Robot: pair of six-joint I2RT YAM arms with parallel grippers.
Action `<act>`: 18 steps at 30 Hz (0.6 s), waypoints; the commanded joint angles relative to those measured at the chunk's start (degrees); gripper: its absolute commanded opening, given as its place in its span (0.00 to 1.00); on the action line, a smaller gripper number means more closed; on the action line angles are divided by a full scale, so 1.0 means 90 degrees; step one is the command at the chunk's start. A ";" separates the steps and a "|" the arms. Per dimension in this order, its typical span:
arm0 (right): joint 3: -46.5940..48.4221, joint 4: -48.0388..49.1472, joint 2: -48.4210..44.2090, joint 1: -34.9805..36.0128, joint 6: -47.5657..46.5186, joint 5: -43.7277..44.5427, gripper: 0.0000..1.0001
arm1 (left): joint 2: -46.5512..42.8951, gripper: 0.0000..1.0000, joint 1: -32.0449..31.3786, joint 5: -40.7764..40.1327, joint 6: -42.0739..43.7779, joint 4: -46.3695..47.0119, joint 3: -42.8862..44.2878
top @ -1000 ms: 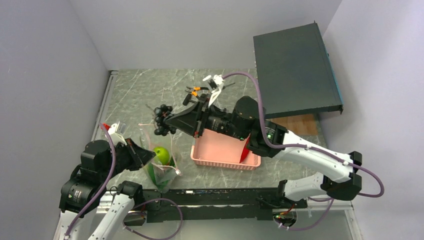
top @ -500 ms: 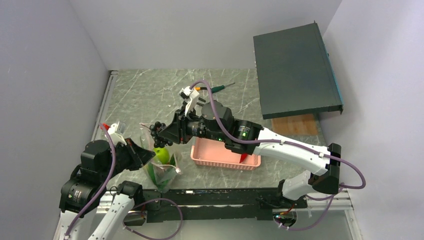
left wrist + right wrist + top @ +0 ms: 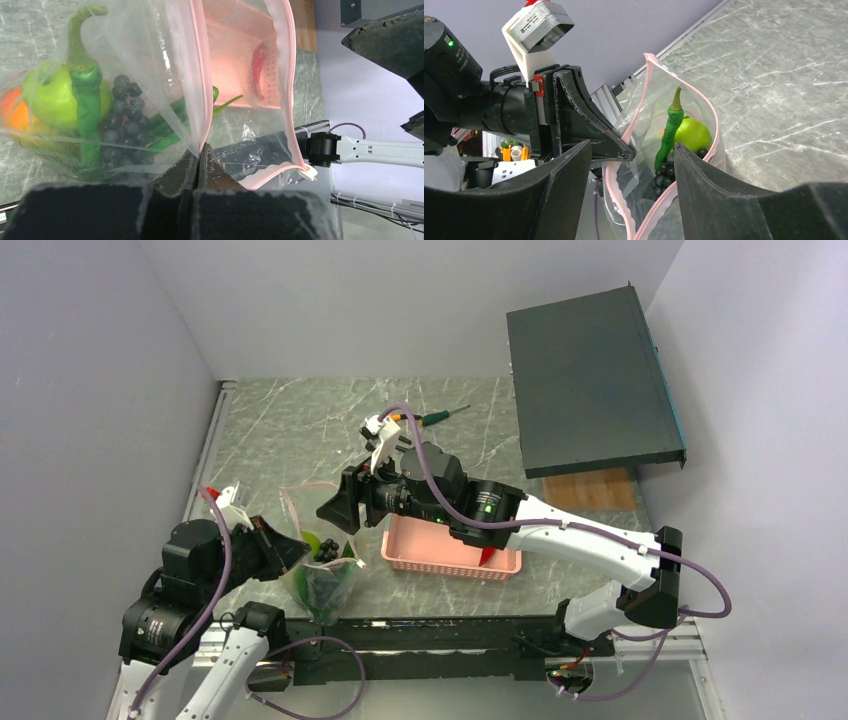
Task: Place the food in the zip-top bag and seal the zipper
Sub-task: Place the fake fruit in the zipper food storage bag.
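The clear zip-top bag stands open at the table's front left. My left gripper is shut on its pink zipper strip, holding the mouth up; the white end tab hangs to the right. Inside lie a green apple, a green pepper, an orange-green mango and the dark grape bunch. My right gripper hovers open and empty just above the bag's mouth, over the grapes and pepper. A red chilli lies in the pink basket.
The pink mesh basket sits right of the bag, under my right arm. A green-handled screwdriver lies at the back. A dark flat box leans at the right rear over a wooden block.
My right gripper carried the grape bunch leftward to the bag's mouth and opened. The grapes now lie inside the bag. The left gripper has kept its hold.
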 commanded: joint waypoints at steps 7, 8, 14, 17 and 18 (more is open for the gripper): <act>0.0024 -0.0063 -0.0610 0.0011 -0.0439 0.0648 0.63 | 0.0039 0.00 -0.0026 0.0072 0.0030 0.0178 -0.0018; -0.0008 -0.0076 -0.0699 0.0010 -0.0512 0.0814 0.64 | 0.0041 0.00 -0.0030 0.0072 0.0034 0.0166 -0.0010; -0.0400 -0.0111 -0.1321 -0.0005 -0.1007 0.2242 0.65 | 0.0026 0.00 -0.0031 0.0091 0.0028 0.0143 0.0019; -0.0685 -0.0265 -0.1520 -0.0026 -0.1093 0.3258 0.67 | -0.0008 0.00 -0.0030 0.0085 0.0025 0.0120 0.0023; -0.0774 -0.0354 -0.1557 -0.0050 -0.1092 0.3547 0.67 | -0.0018 0.00 -0.0029 0.0075 0.0020 0.0107 0.0024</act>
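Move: Some 27 cm to the right of the empty right hand, 7 cm ahead and about 32 cm below, lies the red chili. The pink basket holding it has its middle roughly 19 cm right and 10 cm ahead, some 31 cm down. The filled bag hangs about 7 cm left, level fore and aft, 17 cm lower; the hammer is about 28 cm ahead and 8 cm right, 33 cm down. From the left hand the chili is roughly 34 cm right, 10 cm ahead, 22 cm below. Backing away from the bag's mouth with its fingers still wide open and empty, the right hand speeds up to its right, about 8 cm sideways towards the pink basket, also rising and reaching forward some 4 cm each. Its wrist swings clockwise by around 15 degrees and rolls a little. The left hand stays put, still pinching the bag's rim. ##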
